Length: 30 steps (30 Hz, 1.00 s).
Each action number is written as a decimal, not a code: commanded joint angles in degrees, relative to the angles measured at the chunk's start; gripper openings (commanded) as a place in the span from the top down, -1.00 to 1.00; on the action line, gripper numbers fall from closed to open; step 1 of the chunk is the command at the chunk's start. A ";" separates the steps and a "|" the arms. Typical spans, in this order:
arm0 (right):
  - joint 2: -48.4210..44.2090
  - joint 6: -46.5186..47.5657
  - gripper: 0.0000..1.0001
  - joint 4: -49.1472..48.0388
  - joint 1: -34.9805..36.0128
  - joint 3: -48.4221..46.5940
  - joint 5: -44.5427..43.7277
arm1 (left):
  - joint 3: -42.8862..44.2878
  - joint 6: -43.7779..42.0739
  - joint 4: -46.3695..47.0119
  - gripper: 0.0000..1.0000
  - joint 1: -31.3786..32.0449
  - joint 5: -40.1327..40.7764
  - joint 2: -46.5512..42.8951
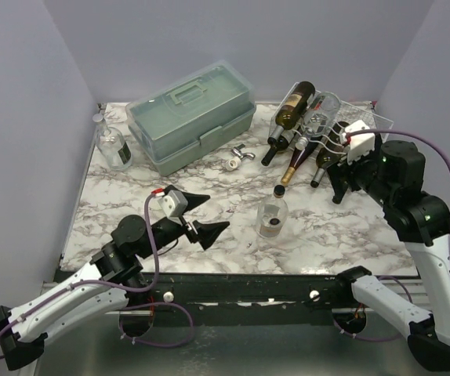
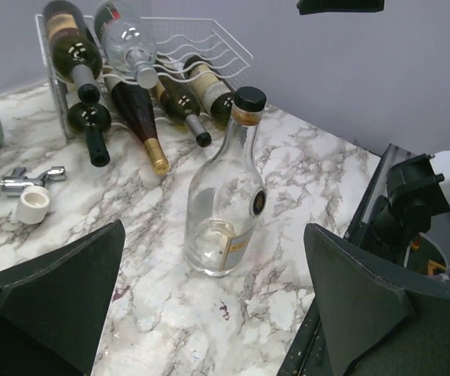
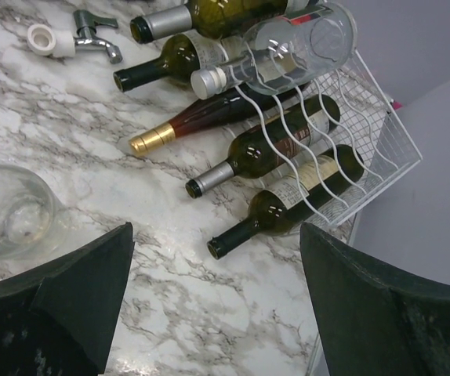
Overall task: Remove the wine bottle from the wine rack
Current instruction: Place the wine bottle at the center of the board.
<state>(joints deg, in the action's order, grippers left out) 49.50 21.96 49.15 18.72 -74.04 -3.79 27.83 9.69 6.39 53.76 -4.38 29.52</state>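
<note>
The white wire wine rack (image 1: 362,117) stands at the back right and holds several wine bottles lying with their necks toward the table's middle. On its top tier lie a dark green bottle (image 1: 295,103) and a clear one (image 3: 295,43). Below them are a gold-foiled bottle (image 3: 201,125), a silver-capped bottle (image 3: 256,153) and an uncapped green bottle (image 3: 288,207). My right gripper (image 1: 341,182) hovers open just in front of the rack's right end, above bare marble near the uncapped bottle's mouth. My left gripper (image 1: 209,215) is open over the table's front left, holding nothing.
A pale green toolbox (image 1: 192,113) sits at the back left, with a small clear bottle (image 1: 114,147) beside it. A metal tap with a white cap (image 1: 239,155) lies mid-table. An upright clear bottle (image 2: 225,196) stands between the arms. Purple walls enclose the table.
</note>
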 commanded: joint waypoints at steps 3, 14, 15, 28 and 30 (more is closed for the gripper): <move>-1.95 -5.58 -0.78 -6.33 -0.19 0.82 -0.97 | -1.67 -0.76 -1.87 -0.96 0.38 6.05 -3.43; -4.26 -13.80 -0.77 -7.97 -3.97 0.21 4.86 | 4.26 -2.82 -2.33 -0.96 2.48 8.46 4.64; -4.25 -15.08 -0.76 -8.41 -5.38 0.49 7.25 | 5.01 -4.04 -1.67 -0.97 3.29 9.17 6.75; -2.34 -27.38 -0.77 -23.12 -18.45 14.14 28.09 | 12.36 -4.20 17.71 -0.97 9.84 11.53 33.06; -2.33 -28.20 -0.77 -25.27 -20.39 16.34 31.73 | 12.52 -3.98 21.79 -0.97 11.71 13.87 36.42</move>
<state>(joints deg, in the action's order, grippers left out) 47.75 -2.17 31.14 0.64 -61.01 17.21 39.00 3.92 16.78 62.39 4.82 60.84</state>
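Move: The wine bottle, clear and standing on the board, is about 13 cm right and 6 cm ahead of the left hand, its middle some 10 cm lower; the tap is roughly 25 cm ahead and 4 cm right of that hand. From the right hand, a clear rack bottle lies about 20 cm ahead, 3 cm left and 10 cm lower, the gold-necked bottle 15 cm ahead and 9 cm left, and the wine bottle 17 cm left, 4 cm back. Open left hand goes about 9 cm right towards the wine bottle; right hand rises, dips forward, rolling 30 degrees. ##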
